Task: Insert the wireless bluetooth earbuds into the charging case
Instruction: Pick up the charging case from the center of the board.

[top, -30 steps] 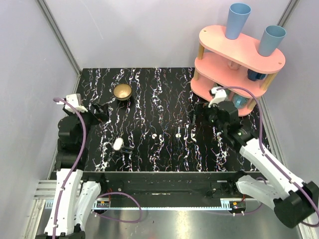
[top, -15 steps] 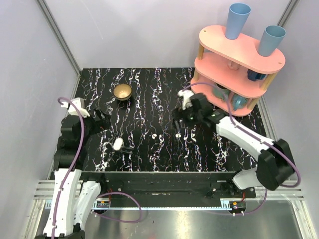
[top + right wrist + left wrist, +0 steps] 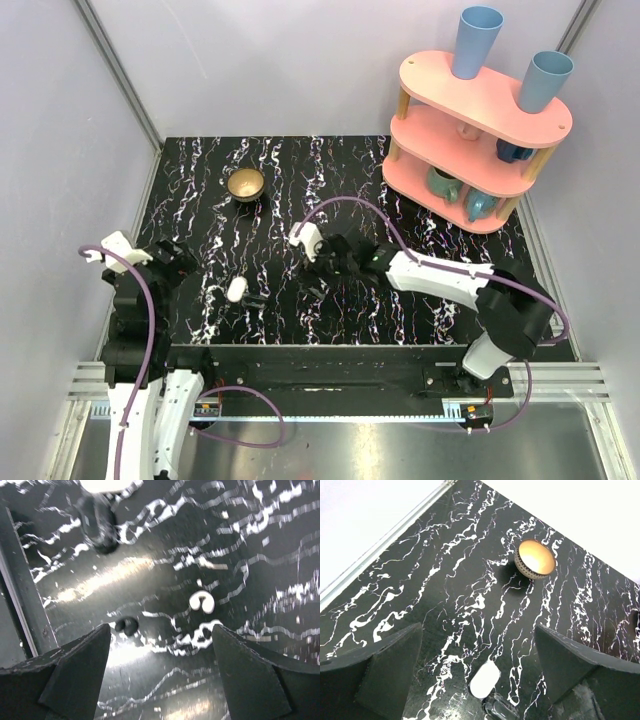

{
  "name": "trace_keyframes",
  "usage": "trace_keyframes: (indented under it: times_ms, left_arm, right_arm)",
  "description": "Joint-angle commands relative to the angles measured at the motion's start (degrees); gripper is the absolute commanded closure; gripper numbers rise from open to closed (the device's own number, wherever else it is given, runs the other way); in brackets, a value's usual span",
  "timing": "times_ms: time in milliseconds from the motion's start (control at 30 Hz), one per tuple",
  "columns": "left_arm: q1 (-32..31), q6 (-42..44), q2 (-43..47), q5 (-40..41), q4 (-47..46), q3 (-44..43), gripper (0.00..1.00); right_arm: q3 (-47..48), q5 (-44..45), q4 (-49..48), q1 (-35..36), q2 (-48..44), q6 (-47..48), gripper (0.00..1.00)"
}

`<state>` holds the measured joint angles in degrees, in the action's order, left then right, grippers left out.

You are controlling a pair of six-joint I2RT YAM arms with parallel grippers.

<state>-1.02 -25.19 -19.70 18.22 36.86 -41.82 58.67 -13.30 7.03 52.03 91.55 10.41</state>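
The white charging case lies open on the black marbled table at the front left. It also shows in the left wrist view. My left gripper is open and empty to its left, with the case low between the fingers in its wrist view. My right gripper is open above the table's middle. In its wrist view one small white curved earbud lies just beyond the right finger. The second earbud is not clearly seen.
The case's dark lid sticks out at its right end. A small dark lump lies by my right gripper's left finger. A brass bowl stands at the back left. A pink tiered shelf with blue cups and mugs fills the back right.
My right arm has swung left from beside the shelf to the table's middle, over the earbuds. My left gripper has drawn back toward the near left edge.
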Motion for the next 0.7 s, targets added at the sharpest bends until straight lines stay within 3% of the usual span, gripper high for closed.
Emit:
trace_keyframes:
  times_ms: [0,367,667]
  left_arm:
    - [0.23,-2.06,1.77,4.90,-0.47,0.43,0.01]
    - [0.23,-2.32,1.16,5.78,-0.47,0.43,0.01]
    - [0.23,-2.50,0.98,5.86,-0.56,0.60,0.01]
  right_arm:
    - [1.17,-3.31,-14.23,3.68,3.63,6.27,0.11]
    - [7.50,-7.88,-22.75,6.85,16.11,11.47,0.15]
    - [12.43,-11.74,-22.32,8.26,21.13,14.02,0.15]
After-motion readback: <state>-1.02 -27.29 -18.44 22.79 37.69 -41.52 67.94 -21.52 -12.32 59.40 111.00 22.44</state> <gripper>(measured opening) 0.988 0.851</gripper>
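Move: The charging case lies open on the table, its dark part about 17 cm to the right hand's left, 4 cm back and some 9 cm below. Its white part adjoins, roughly 4 cm farther left and 3 cm farther out than the dark part. A white earbud lies about 3 cm ahead of the right hand and 3 cm left, equally low. From the left hand the dark part is about 17 cm right, 9 cm back and 22 cm down. Towards the charging case's dark part the right hand sweeps left about 12 cm, passing above the table with its fingers wide open. It dips some 4 cm on the way, then lifts again by 1 to 2 cm, while the wrist turns roughly 20 degrees counter-clockwise; it doesn't yet touch the case. ##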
